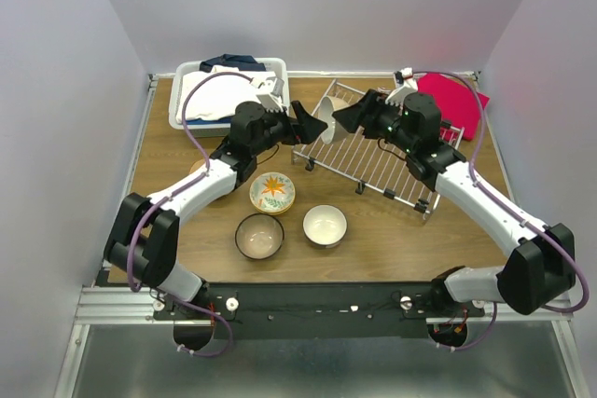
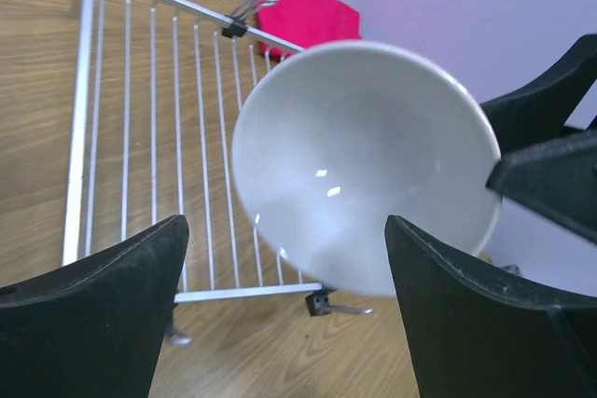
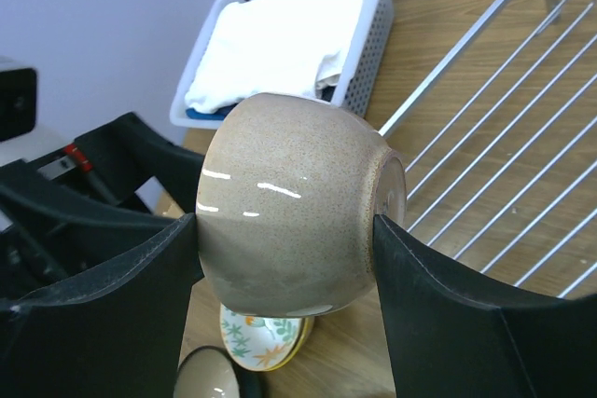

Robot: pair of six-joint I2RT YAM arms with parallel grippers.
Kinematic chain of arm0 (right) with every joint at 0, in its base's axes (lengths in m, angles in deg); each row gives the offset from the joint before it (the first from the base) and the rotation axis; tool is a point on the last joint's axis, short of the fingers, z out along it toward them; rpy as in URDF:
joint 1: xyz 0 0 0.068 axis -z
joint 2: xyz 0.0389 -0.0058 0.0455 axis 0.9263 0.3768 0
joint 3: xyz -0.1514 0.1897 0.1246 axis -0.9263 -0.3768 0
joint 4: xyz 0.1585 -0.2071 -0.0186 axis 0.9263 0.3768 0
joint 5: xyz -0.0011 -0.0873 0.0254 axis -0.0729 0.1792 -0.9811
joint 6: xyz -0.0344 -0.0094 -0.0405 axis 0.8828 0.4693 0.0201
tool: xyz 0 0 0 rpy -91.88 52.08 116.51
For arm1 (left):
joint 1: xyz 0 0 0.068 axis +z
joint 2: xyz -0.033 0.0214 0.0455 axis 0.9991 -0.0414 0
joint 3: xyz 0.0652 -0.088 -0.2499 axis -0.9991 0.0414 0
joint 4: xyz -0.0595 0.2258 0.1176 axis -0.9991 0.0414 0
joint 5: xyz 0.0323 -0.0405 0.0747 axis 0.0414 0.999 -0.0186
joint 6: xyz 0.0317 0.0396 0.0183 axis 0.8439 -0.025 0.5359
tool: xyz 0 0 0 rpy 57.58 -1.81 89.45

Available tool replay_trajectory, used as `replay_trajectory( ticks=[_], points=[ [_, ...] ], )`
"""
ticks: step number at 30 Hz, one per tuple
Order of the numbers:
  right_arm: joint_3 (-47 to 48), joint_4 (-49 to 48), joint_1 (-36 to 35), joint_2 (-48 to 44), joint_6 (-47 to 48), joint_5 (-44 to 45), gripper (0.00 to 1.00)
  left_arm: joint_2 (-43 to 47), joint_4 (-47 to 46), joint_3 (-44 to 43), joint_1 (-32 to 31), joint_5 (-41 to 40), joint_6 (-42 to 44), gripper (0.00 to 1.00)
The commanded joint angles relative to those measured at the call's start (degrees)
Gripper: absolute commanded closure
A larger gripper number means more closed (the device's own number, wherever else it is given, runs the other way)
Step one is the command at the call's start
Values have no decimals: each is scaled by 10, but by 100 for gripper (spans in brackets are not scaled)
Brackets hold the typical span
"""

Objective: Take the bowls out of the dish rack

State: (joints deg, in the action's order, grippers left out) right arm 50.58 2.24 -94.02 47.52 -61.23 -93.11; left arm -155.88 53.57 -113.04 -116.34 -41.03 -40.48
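Observation:
My right gripper (image 3: pixel 284 230) is shut on a beige bowl (image 3: pixel 294 198), pinching it rim to base and holding it on its side above the left end of the silver wire dish rack (image 1: pixel 373 160). In the top view the bowl (image 1: pixel 325 111) hangs between both grippers. My left gripper (image 1: pixel 303 123) is open just left of it. In the left wrist view the bowl's white inside (image 2: pixel 364 160) faces my open left gripper (image 2: pixel 284 230), a little beyond the fingertips. A floral bowl stack (image 1: pixel 272 192), a dark-rimmed bowl (image 1: pixel 259 236) and a cream bowl (image 1: pixel 325 226) stand on the table.
A white plastic bin (image 1: pixel 224 90) of folded cloth stands at the back left, close behind the left wrist. A red cloth (image 1: pixel 452 104) lies at the back right beside the rack. The rack's wires (image 2: pixel 140 137) show no bowls on them.

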Motion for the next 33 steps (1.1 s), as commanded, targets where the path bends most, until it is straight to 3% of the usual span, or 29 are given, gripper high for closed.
replay_trajectory(
  ticks=[1, 9, 12, 15, 16, 20, 23, 25, 29, 33],
  points=[
    [-9, -93, -1, -25, -51, -51, 52, -48, -48, -38, 2, 46, -39, 8],
    [-29, -125, 0, -36, -81, -67, 52, -91, -51, -57, 15, 41, -72, 17],
    [-37, -137, -1, -40, -91, -74, 52, -103, -64, -59, 21, 60, -84, 26],
    [-42, -148, -1, -41, -97, -81, 52, -116, -84, -62, 21, 87, -101, 43],
    [-43, -150, -1, -41, -98, -81, 51, -122, -95, -63, 22, 93, -113, 56],
    [-47, -155, -1, -40, -99, -87, 50, -120, -110, -55, 23, 108, -126, 81],
    [-56, -152, -1, -47, -101, -81, 42, -100, -108, -40, 29, 103, -117, 99],
    [-64, -144, -1, -57, -98, -69, 35, -81, -99, -31, 34, 96, -109, 100],
    [-72, -107, 0, -81, -73, -56, 9, -43, -51, -15, 46, 80, -76, 100],
    [-71, -61, -1, -109, -30, -45, 0, 3, 49, -24, 48, 48, -7, 100]
  ],
)
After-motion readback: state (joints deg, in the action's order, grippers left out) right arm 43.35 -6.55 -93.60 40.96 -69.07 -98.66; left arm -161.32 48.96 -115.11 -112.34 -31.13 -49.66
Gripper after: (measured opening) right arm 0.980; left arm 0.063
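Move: Between the two grippers the last bowl hangs from the right hand's fingers, its middle some 2 cm to the left and 1 cm ahead of the right hand, about level. The empty, open left gripper waits about 7 cm left and 1 cm back of the right hand. From the left hand the bowl is roughly 5 cm right and 2 cm ahead; the dish rack's middle lies 18 cm right, 6 cm ahead, and the flowered bowl 10 cm left, 10 cm back, both some 20 cm below. Handing over the bowl in mid-air: the left hand eases about 3 cm forward, with some right and down, shuts its fingers on the rim, then rises again some 2 cm, drawing slightly back. The right hand keeps its hold, drifting back and slightly left with its left side rolling up some 10 degrees, then opens and pulls back and up, freeing the bowl. ##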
